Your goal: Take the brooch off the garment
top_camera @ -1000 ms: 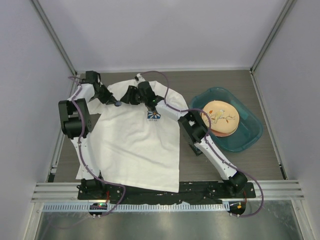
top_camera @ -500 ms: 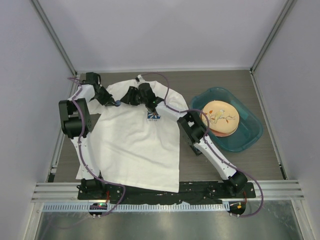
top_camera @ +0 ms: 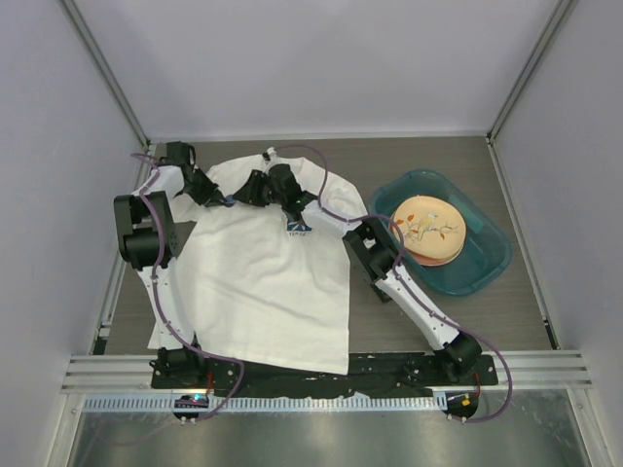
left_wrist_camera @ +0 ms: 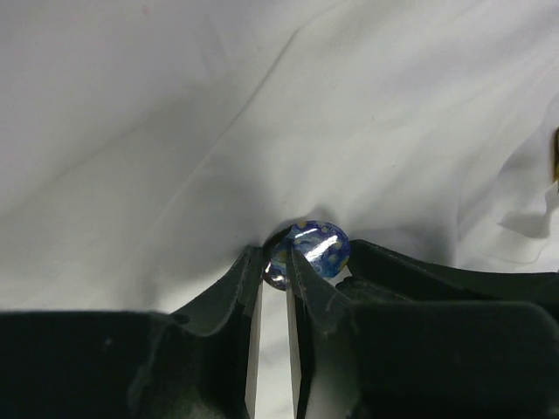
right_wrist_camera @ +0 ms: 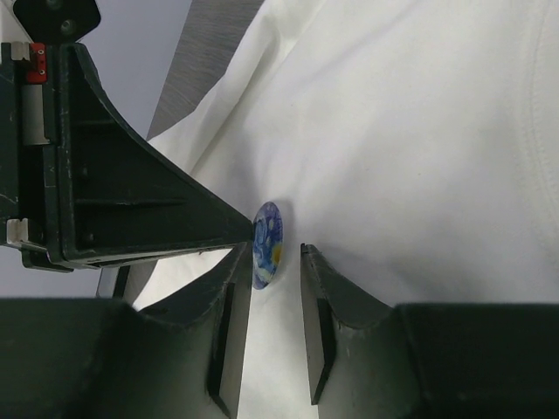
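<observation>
The garment [top_camera: 263, 282], a white T-shirt, lies flat on the table with its small blue logo on the chest. The brooch [top_camera: 230, 201], a small dark-blue round pin, sits near the shirt's left shoulder. In the left wrist view my left gripper [left_wrist_camera: 273, 262] is closed to a narrow gap on the edge of the brooch [left_wrist_camera: 313, 247]. In the right wrist view the brooch [right_wrist_camera: 266, 233] stands edge-on off the cloth, between the open fingers of my right gripper [right_wrist_camera: 277, 249], close to its left finger. The left gripper's finger [right_wrist_camera: 157, 209] touches the brooch from the left.
A teal basin [top_camera: 487, 263] holding a cream patterned plate [top_camera: 428, 229] stands to the right of the shirt. Both arms stretch over the shirt's upper part. Grey walls enclose the table on three sides.
My right gripper has edged slightly left towards the brooch. The left arm and the shirt look unchanged.
</observation>
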Controlling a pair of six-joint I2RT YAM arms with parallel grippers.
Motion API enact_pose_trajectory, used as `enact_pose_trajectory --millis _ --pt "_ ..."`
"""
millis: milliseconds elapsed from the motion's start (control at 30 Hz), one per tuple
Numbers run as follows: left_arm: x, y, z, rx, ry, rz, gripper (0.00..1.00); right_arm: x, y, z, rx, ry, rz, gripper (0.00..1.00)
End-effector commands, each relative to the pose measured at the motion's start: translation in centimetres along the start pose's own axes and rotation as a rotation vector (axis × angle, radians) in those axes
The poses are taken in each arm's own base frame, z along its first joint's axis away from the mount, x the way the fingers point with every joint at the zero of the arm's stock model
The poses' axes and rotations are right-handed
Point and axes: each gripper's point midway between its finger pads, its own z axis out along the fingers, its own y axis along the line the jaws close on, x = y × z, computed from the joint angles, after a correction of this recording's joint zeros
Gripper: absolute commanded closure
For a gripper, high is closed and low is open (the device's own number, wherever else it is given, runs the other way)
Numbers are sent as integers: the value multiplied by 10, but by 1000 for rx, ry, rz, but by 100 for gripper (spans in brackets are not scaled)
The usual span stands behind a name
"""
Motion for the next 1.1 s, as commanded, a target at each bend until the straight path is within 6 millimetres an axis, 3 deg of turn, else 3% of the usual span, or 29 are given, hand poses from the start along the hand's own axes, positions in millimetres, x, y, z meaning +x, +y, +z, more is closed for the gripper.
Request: enact_pose_trajectory --millis 0,367,533,567,867,1067 --pt "12 6 7 -18 23 -6 79 -5 29 4 -79 -20 -42 66" --pt "11 -3 -3 13 15 -15 78 -7 37 1 -105 -14 -102 90" --pt "5 -27 -30 106 -28 -53 61 -15 42 -6 -97 -12 -221 98" --pt "8 -24 -31 105 -24 -71 59 -22 50 -9 -102 -22 -242 99" --pt "10 -33 -38 279 25 -283 52 -1 58 -12 -1 17 -551 99" --pt "3 -29 -48 331 -9 -330 48 10 60 -14 50 21 -636 99"
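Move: The brooch sits right at both grippers' tips: about 2 cm to the left of the right hand, 1 cm back and 1 cm lower; from the left hand, about 1 cm ahead and 2 cm to its right, at tip height. From the right hand, the garment's flower print lies some 15 cm to the right and 7 cm back, and the collar tag about 11 cm right and 7 cm ahead, both slightly lower. Ease the right gripper about 1 cm back and left onto the brooch, close its fingers to pinch it, then keep the pinch and roll the wrist some 30 degrees counter-clockwise, seen from behind the hand, while drifting back and up. Once the right has its grip, open the left fingers to let go of the brooch's edge and draw that hand about 3 cm back and slightly right and up, tilting its left side down. ##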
